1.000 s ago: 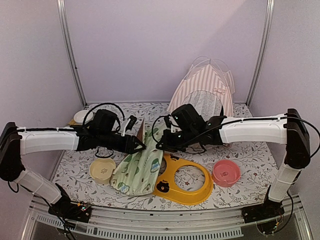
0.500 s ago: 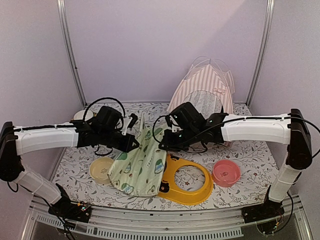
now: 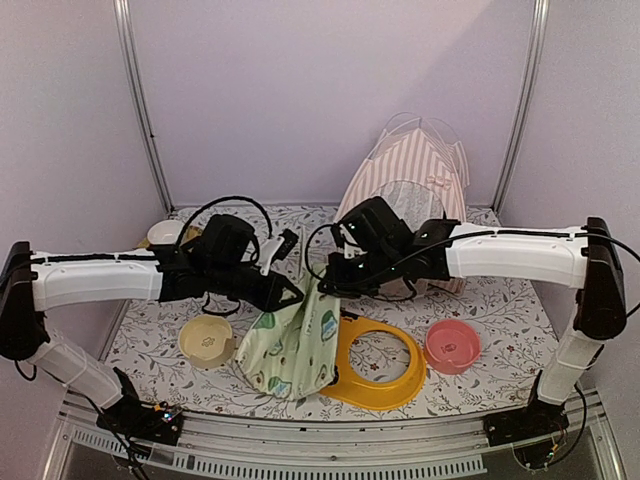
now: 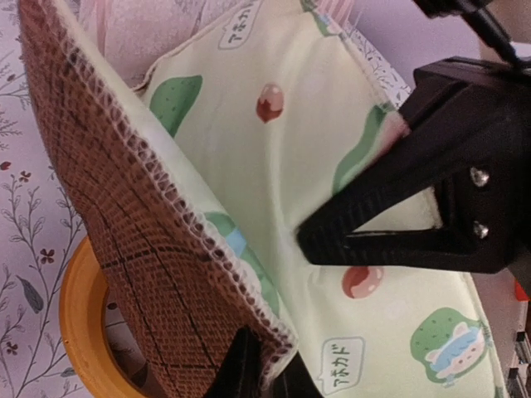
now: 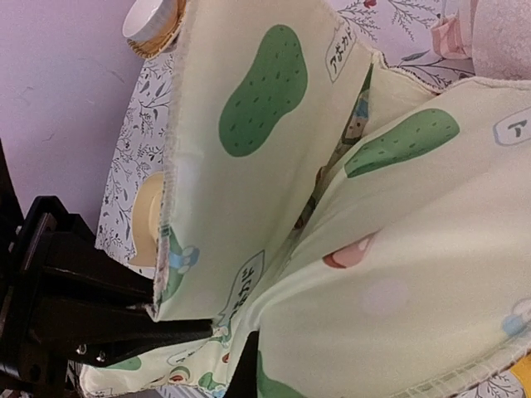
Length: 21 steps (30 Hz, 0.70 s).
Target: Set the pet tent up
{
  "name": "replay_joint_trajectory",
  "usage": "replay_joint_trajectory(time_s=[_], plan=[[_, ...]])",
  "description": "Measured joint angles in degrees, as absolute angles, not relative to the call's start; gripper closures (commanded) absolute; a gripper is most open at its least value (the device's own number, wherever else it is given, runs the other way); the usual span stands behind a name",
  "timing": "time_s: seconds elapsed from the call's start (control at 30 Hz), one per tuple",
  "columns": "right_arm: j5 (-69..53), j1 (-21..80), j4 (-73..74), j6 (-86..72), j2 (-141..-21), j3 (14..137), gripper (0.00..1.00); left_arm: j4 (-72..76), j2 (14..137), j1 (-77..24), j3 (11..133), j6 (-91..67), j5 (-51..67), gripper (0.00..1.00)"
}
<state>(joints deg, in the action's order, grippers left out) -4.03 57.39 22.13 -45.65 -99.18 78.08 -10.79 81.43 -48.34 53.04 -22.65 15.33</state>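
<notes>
The pet tent, pink-and-white striped with a lace door, stands at the back right of the table. In front of it a green cartoon-print mat with a brown quilted underside hangs folded between both arms. My left gripper is shut on one corner of the mat, its fingertips pinching the stitched edge. My right gripper is shut on the mat's other edge, a hand's width from the left one. In the left wrist view the right gripper's fingers clamp the green face.
A yellow feeder stand with round holes lies under and right of the hanging mat. A pink bowl sits to its right, a cream bowl to the left, a white bowl at the back left.
My left gripper has shut on the mat's corner and moved right toward the right gripper. The mat is still held up and now hangs folded between the two.
</notes>
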Motion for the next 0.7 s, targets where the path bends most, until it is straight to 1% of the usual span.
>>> replay_joint_trajectory(time_s=[0.07, 0.2, 0.3, 0.37, 0.5, 0.7], plan=[[-3.4, 57.5, 23.0, -45.6, -101.1, 80.3, 1.0, -8.2, 81.9, -48.4, 52.0, -23.0, 16.9, 0.88], [-2.4, 57.5, 24.8, -45.6, -104.6, 83.3, 1.0, -3.5, 84.1, -48.3, 51.0, -24.3, 20.3, 0.69], [-1.3, 57.5, 26.9, -45.7, -107.2, 85.8, 1.0, -1.0, 84.8, -48.4, 50.5, -24.9, 22.4, 0.6], [-0.6, 57.4, 27.2, -45.9, -108.5, 86.4, 1.0, 0.6, 85.0, -48.4, 50.4, -25.3, 23.5, 0.51], [0.2, 57.4, 27.9, -46.9, -110.0, 87.2, 1.0, 1.4, 85.9, -48.4, 50.3, -25.1, 23.9, 0.42], [1.8, 57.3, 31.0, -50.5, -113.0, 90.1, 1.0, 1.3, 88.3, -50.2, 50.3, -23.9, 22.1, 0.34]])
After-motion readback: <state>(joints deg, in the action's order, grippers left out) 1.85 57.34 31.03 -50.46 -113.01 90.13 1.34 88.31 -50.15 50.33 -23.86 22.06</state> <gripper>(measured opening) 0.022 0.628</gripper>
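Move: The mat hangs bunched from both closed hands. Its middle is roughly 6 cm back, 2 cm to the left and 7 cm below the left hand, and about 7 cm back, 7 cm to the left and 8 cm below the right. On the table, the yellow stand's middle lies some 8 cm back and 9 cm to the right of the left hand, 15 cm lower. The cream bowl sits about 4 cm back and 20 cm to its left, equally low. The mat stays pinched in the right hand, which carries it down about 5.5 cm and forward some 3 cm, tilting and turning slightly clockwise. The left fingers open to over half and let go of the edge while that hand slides about 3.5 cm right towards the right gripper, then sinks some 2.5 cm alongside the mat's brown face. ##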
